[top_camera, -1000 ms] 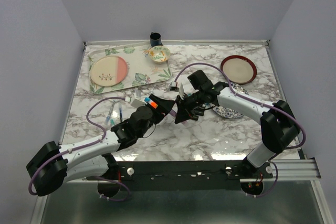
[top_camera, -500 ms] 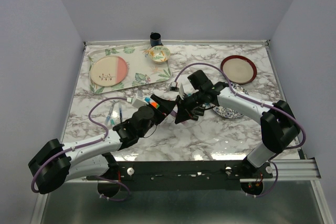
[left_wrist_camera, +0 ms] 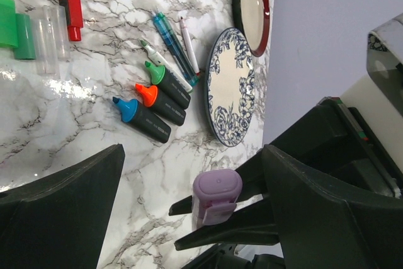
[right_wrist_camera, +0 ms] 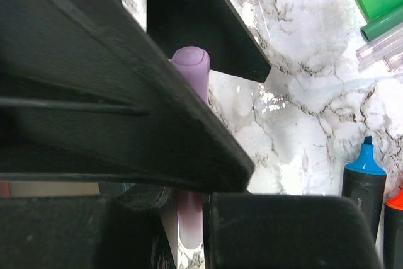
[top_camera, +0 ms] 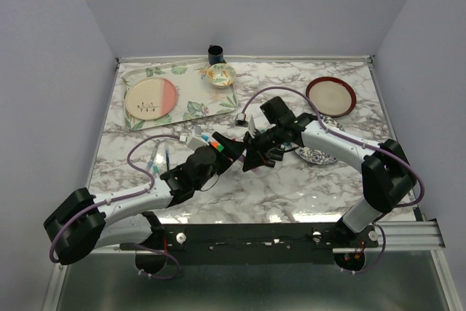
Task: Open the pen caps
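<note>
My right gripper (top_camera: 252,159) is shut on a highlighter with its purple cap (left_wrist_camera: 216,194) on, held above the table's middle. The cap's end faces the left wrist camera. In the right wrist view the purple cap (right_wrist_camera: 191,72) sticks out past my right gripper (right_wrist_camera: 208,187). My left gripper (top_camera: 234,148) is open, and in its own view (left_wrist_camera: 194,150) the jaws stand wide on either side of the purple cap without touching it. Loose green caps (left_wrist_camera: 15,31) and a red cap (left_wrist_camera: 71,11) lie on the marble.
Three uncapped black highlighters with blue (left_wrist_camera: 143,120), orange (left_wrist_camera: 161,104) and green (left_wrist_camera: 169,83) tips lie beside a blue patterned plate (left_wrist_camera: 230,86). Thin pens (left_wrist_camera: 173,42) lie next to them. A red-rimmed plate (top_camera: 330,95), a leaf-print tray (top_camera: 196,100) and more pens (top_camera: 156,158) sit around.
My left arm has moved a little forward and right, bringing its open jaws closer around the purple cap. The right gripper has held still.
</note>
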Robot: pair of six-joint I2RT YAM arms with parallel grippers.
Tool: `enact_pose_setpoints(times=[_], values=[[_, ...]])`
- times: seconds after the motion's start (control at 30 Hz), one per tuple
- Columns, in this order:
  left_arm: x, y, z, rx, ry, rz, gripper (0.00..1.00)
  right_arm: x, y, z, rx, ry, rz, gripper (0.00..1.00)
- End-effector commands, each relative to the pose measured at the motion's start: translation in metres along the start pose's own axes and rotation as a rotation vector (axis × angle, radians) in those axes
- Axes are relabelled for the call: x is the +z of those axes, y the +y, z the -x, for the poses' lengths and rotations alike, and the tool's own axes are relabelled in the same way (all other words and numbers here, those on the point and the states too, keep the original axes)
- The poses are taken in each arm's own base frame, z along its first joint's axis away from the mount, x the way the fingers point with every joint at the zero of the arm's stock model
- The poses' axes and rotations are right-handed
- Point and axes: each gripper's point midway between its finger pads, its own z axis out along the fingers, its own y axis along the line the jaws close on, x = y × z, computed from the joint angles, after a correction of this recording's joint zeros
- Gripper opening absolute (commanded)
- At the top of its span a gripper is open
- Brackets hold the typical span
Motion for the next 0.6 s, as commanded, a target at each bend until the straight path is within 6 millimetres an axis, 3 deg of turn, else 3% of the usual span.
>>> enact_pose_setpoints(times=[0.0, 0.37, 0.5, 0.57], values=[[0.005, -0.003, -0.004, -0.017, 0.027, -0.013, 0.99, -0.002, -0.003, 0.007, -0.024, -0.006, -0.013, 0.01], [0.014, 0.002, -0.007, -0.038, 0.033, 0.060, 0.95, -0.003, -0.008, 0.007, -0.026, -0.004, -0.046, 0.01], [0.012, 0.009, 0.001, -0.032, -0.003, 0.107, 0.78, -0.002, -0.012, 0.006, -0.018, 0.003, -0.063, 0.01], [0.012, 0.008, 0.004, -0.034, -0.018, 0.109, 0.58, -0.002, -0.013, 0.006, -0.016, 0.004, -0.065, 0.01]])
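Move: The purple highlighter's capped end, held out by the right gripper, sits almost between the left gripper's open fingers: about 2 cm to the left hand's right, 1 cm back and 1 cm below. From the right hand the cap is some 5 cm left, 1 cm ahead and 3 cm up. About 13 cm below the left hand lie the green cap, 4 cm ahead and 5 cm left; the red cap, 7 cm straight ahead; and the uncapped blue highlighter, 11 cm right and 1 cm back. Bring the left gripper down about 1.5 cm and slightly to the right around the purple highlighter's cap, tipping the fingers some 5 degrees further downward. As the descent stops, start closing the wide-open fingers on the cap, by roughly a quarter of their range. Keep the highlighter's body pinched in the right gripper and hold that hand nearly still. ##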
